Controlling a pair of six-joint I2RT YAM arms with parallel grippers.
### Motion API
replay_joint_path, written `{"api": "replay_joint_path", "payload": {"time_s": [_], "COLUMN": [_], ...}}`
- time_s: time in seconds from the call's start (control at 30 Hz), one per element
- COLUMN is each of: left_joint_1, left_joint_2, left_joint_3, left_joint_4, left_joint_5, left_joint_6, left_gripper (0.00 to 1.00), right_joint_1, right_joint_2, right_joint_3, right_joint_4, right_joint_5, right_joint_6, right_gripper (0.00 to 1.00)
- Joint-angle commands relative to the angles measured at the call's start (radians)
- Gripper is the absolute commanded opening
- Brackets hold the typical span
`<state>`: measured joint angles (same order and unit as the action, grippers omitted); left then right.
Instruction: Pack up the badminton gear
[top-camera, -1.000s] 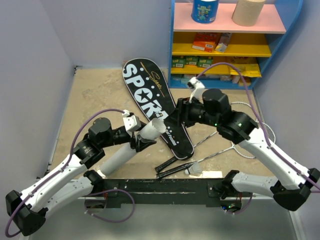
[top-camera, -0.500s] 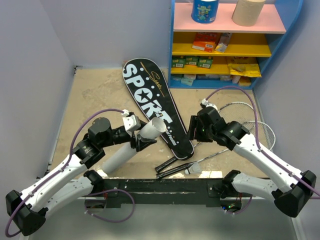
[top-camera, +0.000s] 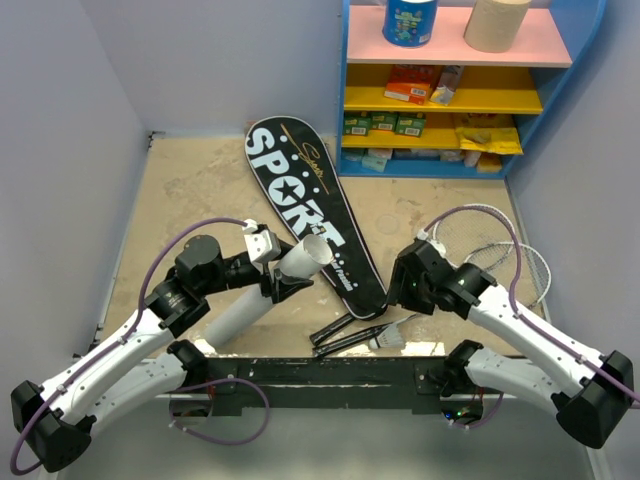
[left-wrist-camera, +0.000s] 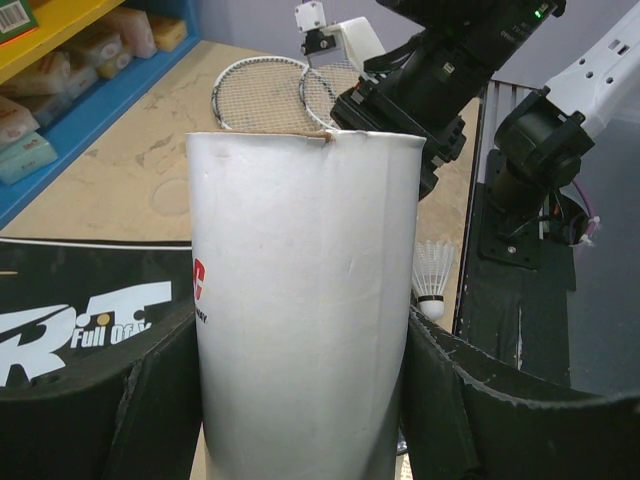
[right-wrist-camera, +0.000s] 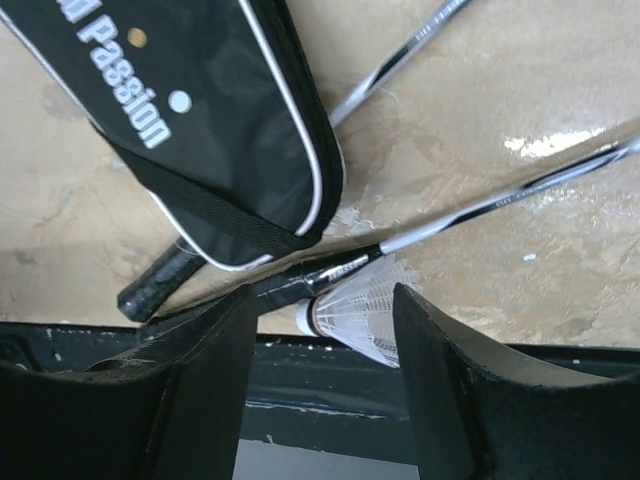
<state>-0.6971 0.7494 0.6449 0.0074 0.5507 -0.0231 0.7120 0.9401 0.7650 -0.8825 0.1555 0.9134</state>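
Note:
My left gripper (top-camera: 283, 284) is shut on the long white tube (top-camera: 250, 300), holding it tilted with its open end (top-camera: 313, 251) raised over the black SPORT bag (top-camera: 300, 205). In the left wrist view the tube (left-wrist-camera: 305, 300) fills the gap between both pads. My right gripper (top-camera: 402, 290) hangs open just above the table near the front edge. The white shuttlecock (right-wrist-camera: 365, 315) lies between its fingers in the right wrist view, untouched. Two silver rackets lie side by side, handles (top-camera: 345, 335) by the shuttlecock (top-camera: 391, 340), heads (top-camera: 495, 255) overlapping at the right.
A blue shelf unit (top-camera: 450, 165) with boxes stands at the back right. The black base rail (top-camera: 320, 375) runs along the front edge right beside the shuttlecock. The bag's narrow end (right-wrist-camera: 230, 200) overlaps one racket handle (right-wrist-camera: 160, 285). Walls close in left and right.
My right arm has swung from over the bag down and toward the front edge, ending over the shuttlecock. The left arm and tube have not moved.

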Motion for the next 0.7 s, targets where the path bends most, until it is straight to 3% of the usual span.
{"api": "replay_joint_path", "payload": {"time_s": [0.0, 0.67], "left_joint_1": [-0.005, -0.004], "left_joint_2": [-0.019, -0.018], "left_joint_3": [0.048, 0.052], "left_joint_4": [0.063, 0.054], "left_joint_5": [0.023, 0.025], "left_joint_6": [0.002, 0.005], "left_gripper": [0.05, 0.05], "right_joint_1": [-0.003, -0.002], "right_joint_2": [-0.015, -0.079], "right_joint_3": [-0.058, -0.248], "right_joint_4": [0.026, 0.214], "right_joint_5": [-0.039, -0.247], "right_joint_6": [0.041, 0.048], "right_gripper": [0.59, 0.56]}}
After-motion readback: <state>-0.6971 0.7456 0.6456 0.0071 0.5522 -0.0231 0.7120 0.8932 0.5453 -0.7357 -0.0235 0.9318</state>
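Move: The shuttlecock lies on the table below the open right hand, some 6 cm back, about 2 cm to the left and roughly 8 cm down. The two racket grips are at about the shuttlecock's own distance out, some 9 cm to its left. The near end of the black bag is about 9 cm farther out than the shuttlecock and 6 cm to its left. From the left hand, which holds the white tube, the shuttlecock is about 8 cm back, 25 cm right and 25 cm below. Down and back goes the right hand, sinking about 5 cm while drawing some 3 to 4 cm back towards the shuttlecock beside the racket grips, with a slight drift left late on. The descent slows as the wrist tips the fingers some 10 degrees, nearer to straight down. The fingers stay open, coming in astride the shuttlecock's feathers, with no touch to be seen yet. ##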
